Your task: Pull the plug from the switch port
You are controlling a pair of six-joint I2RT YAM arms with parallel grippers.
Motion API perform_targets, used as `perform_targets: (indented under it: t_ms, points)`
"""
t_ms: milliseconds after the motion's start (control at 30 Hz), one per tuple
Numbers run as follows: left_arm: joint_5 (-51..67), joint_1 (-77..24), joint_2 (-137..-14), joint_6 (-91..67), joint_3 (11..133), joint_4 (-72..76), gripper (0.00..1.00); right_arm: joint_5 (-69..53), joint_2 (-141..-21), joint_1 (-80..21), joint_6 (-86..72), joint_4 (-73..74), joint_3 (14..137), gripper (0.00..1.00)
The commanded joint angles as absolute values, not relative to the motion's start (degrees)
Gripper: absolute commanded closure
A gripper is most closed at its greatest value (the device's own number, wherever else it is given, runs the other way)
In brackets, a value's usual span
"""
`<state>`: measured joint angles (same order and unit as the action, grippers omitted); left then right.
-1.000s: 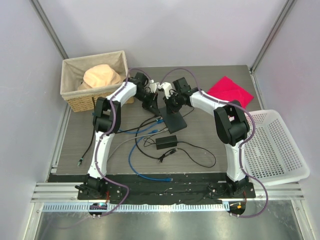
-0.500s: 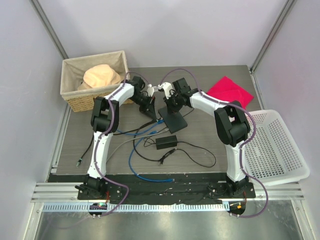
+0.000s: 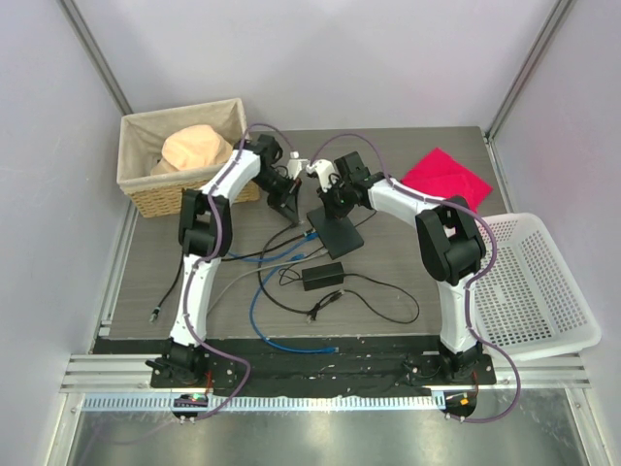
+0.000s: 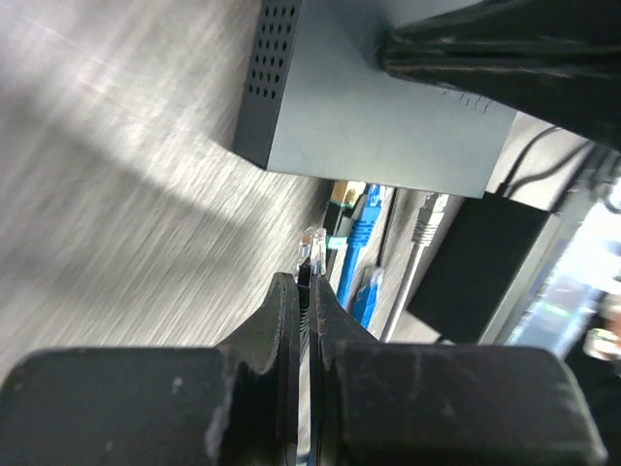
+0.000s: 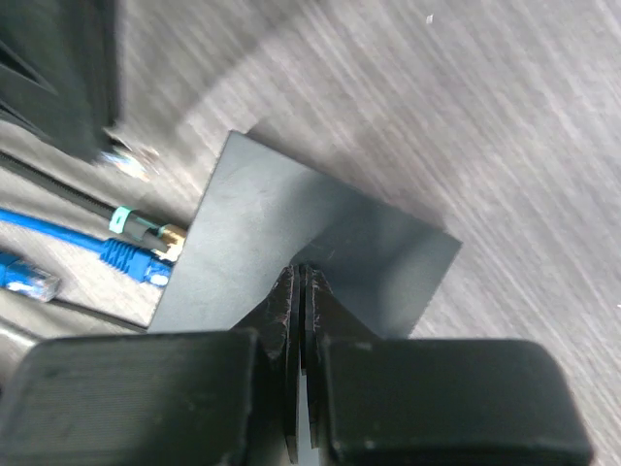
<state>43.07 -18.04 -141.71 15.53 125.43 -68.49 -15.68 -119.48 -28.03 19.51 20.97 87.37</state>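
The switch [image 3: 336,231] is a flat black box in the middle of the table; it also shows in the left wrist view [image 4: 369,126] and the right wrist view [image 5: 320,243]. My left gripper [image 3: 284,206] is shut on a clear plug [image 4: 312,249] on a black cable, held off the table a short way from the switch's socket edge. That plug shows blurred in the right wrist view [image 5: 131,160]. My right gripper [image 5: 302,272] is shut, its tips pressing on the switch's top [image 3: 330,204]. A blue plug [image 4: 364,218] and a gold-tipped connector [image 5: 160,236] sit at the socket edge.
A black adapter brick [image 3: 322,275] and loose blue [image 3: 262,311] and black cables lie in front of the switch. A wicker basket [image 3: 146,189] stands at the back left, a red cloth [image 3: 446,175] at the back right, a white plastic basket [image 3: 539,282] on the right.
My left gripper has drawn back a little from the switch with the plug in it, and its arm has swung. The right gripper has stayed on the switch.
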Motion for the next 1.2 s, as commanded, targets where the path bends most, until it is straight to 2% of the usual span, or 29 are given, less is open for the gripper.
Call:
perform_targets:
  t_ms: [0, 167, 300, 500, 533, 700, 767, 833, 867, 900, 967, 1033, 1100, 1167]
  points:
    - [35.25, -17.14, -131.77, 23.19, 129.11, -72.94, 1.00, -7.47, -124.37, -27.16, 21.36, 29.18, 82.97, 0.99]
    - [26.57, -14.51, -126.57, 26.89, 125.61, -75.76, 1.00, -7.74, -124.72, -27.33, 21.36, 29.09, 83.32, 0.99]
    - [14.62, -12.84, -121.74, 30.67, 118.40, -75.94, 1.00, -7.91, -124.98, -27.42, 21.18, 29.27, 83.76, 0.99]
    - [8.19, -8.88, -111.02, 40.50, 107.68, -77.08, 1.00, -7.74, -125.16, -27.42, 21.09, 29.36, 83.76, 0.99]
    - [4.08, -8.53, -109.79, 41.65, 106.19, -76.99, 1.00, -7.73, -125.24, -27.42, 21.09, 29.36, 83.85, 0.99]
    - [-3.86, -5.36, -105.48, 46.59, 108.27, -74.72, 1.00, -7.56, -125.51, -27.51, 21.18, 29.71, 84.37, 0.99]
    - [2.32, -4.57, -105.47, 45.01, 112.22, -76.79, 0.89, -7.65, -125.77, -27.51, 21.09, 29.79, 84.46, 0.99]
    - [10.33, -4.48, -105.73, 41.05, 114.95, -80.40, 0.72, -7.65, -125.68, -27.60, 21.18, 29.79, 84.55, 0.99]
    - [16.46, -4.48, -105.30, 39.83, 114.09, -82.94, 0.68, -7.56, -125.68, -27.51, 21.09, 29.79, 84.55, 0.99]
    - [27.40, -4.48, -104.51, 38.94, 112.17, -82.97, 0.65, -7.47, -125.77, -27.51, 21.18, 29.79, 84.55, 0.99]
    - [35.74, -5.88, -99.77, 38.94, 101.21, -77.74, 0.62, -7.56, -125.86, -27.60, 21.01, 29.71, 84.81, 0.99]
    - [36.57, -7.99, -93.64, 40.24, 86.58, -70.79, 0.61, -7.47, -125.86, -27.68, 21.09, 29.71, 84.73, 0.99]
    - [32.02, -13.51, -90.37, 43.92, 74.08, -63.30, 0.60, -7.56, -125.77, -27.77, 21.09, 29.62, 84.73, 0.99]
    - [29.81, -18.09, -88.77, 46.14, 68.40, -57.67, 0.58, -7.47, -125.68, -27.69, 21.18, 29.62, 84.55, 0.99]
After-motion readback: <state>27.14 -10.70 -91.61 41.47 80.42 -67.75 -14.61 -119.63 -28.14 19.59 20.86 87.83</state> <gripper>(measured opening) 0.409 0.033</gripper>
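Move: My left hand pinches the black plug, already out of its port, at its fingertips. The switch's middle lies about 9 cm to the right, 1 cm nearer me and 2 cm lower. The teal-banded plug in its port sits 3 cm right and 2 cm back, the loose blue plug about 7 cm straight back, the basket some 25 cm left and 14 cm ahead. From my right hand, the black plug is about 8 cm left and 2 cm back. I whip my left hand up and away from the switch, some 23 cm to the left and about 14 cm higher, its left side rolling up nearly 40 degrees. As it turns back right, towards me and then down, my fingers open partway, the black plug no longer in them. My right hand stays put, shut fingertips still on the switch's top. ##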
